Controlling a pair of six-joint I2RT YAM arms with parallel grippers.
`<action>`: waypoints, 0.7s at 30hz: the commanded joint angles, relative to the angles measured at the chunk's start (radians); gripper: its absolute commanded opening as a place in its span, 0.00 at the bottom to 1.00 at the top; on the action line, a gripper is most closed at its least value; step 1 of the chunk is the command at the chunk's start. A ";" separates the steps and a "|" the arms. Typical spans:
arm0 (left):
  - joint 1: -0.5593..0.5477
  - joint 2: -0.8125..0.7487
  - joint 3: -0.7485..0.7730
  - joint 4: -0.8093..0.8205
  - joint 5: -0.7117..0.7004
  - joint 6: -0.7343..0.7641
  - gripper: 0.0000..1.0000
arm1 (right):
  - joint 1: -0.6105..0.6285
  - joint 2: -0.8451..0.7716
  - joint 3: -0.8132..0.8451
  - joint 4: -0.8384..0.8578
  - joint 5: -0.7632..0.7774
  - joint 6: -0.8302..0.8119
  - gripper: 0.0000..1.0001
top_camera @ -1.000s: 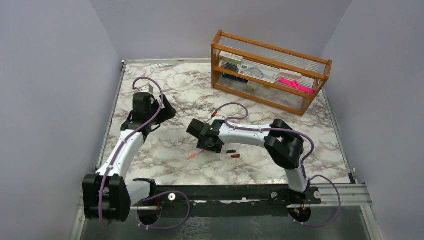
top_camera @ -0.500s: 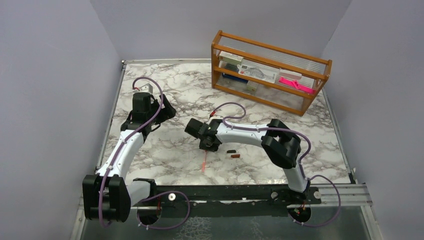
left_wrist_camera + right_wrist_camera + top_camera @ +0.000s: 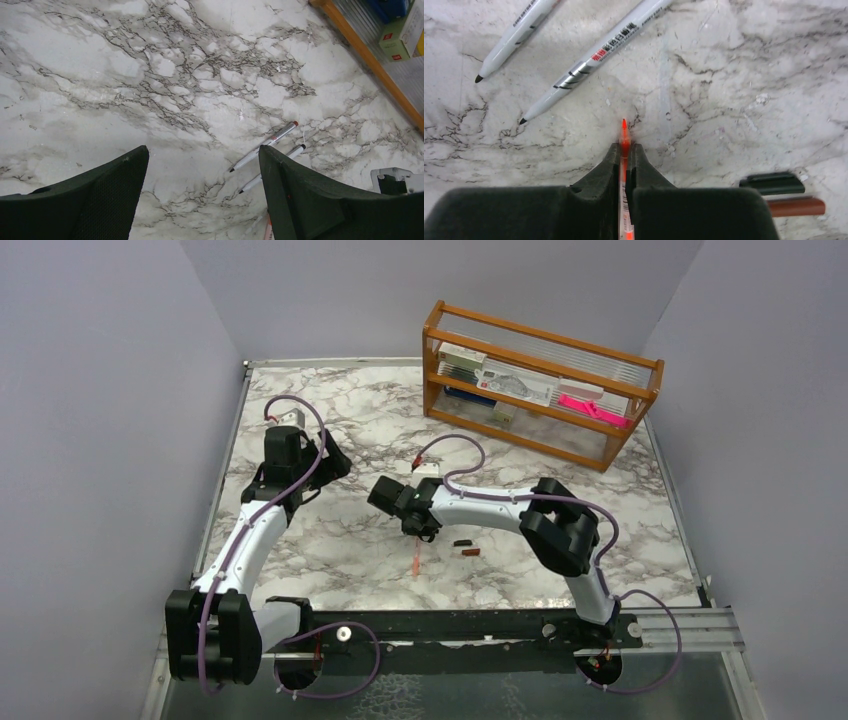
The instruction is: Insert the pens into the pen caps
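Note:
My right gripper (image 3: 624, 148) is shut on the translucent orange-red pen (image 3: 624, 136), whose tip sticks out just past the fingertips and points at the marble. In the top view the pen (image 3: 415, 562) trails from that gripper (image 3: 417, 528) toward the near edge. Two silvery-grey pens (image 3: 516, 35) (image 3: 594, 57) lie side by side ahead and to the left. The black cap (image 3: 772, 183) and dark red cap (image 3: 796, 206) lie together to the right, also seen from above (image 3: 461, 542) (image 3: 470, 552). My left gripper (image 3: 202, 150) hovers open and holds nothing, both grey pens (image 3: 265, 145) (image 3: 250, 185) beyond it.
A wooden shelf rack (image 3: 540, 390) with boxes and a pink strip stands at the back right, its edge (image 3: 370, 60) also in the left wrist view. Walls close in the marble table (image 3: 330, 560) on three sides.
The right jaws closed onto the orange-red pen, which swung from lying slanted to the left to pointing at the near edge. The left arm stayed still.

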 commanded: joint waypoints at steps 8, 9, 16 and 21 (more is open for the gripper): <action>0.008 0.008 -0.002 0.045 0.074 0.018 0.82 | 0.007 -0.084 -0.170 0.456 -0.080 -0.759 0.01; 0.008 0.010 -0.001 0.045 0.076 0.020 0.82 | 0.007 -0.096 -0.191 0.488 -0.104 -0.795 0.01; 0.009 0.016 -0.005 0.055 0.089 0.017 0.82 | 0.008 -0.192 -0.281 0.581 -0.113 -0.870 0.33; 0.009 0.020 -0.007 0.062 0.103 0.015 0.82 | 0.008 -0.233 -0.329 0.574 -0.109 -0.813 0.40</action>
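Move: The right hand already pinches the orange pen near its tip, just above the table; the pen's middle lies some 4 cm back, straight in line. The black-ended white pen's middle is about 5 cm ahead and 1 cm left, the brown-ended one 7 cm ahead and 3 cm left. The black cap lies roughly 9 cm right and 2 cm back. From the left hand, the orange pen is some 13 cm back, 15 cm right and 13 cm below. Turning counter-clockwise some 40 degrees while easing about 2 cm forward and left at table height, the right hand swings the pinched orange pen round beside the white pens. Late in the turn its fingers open to under half their range and let go of the pen, then the hand lifts about 1.5 cm straight up. ##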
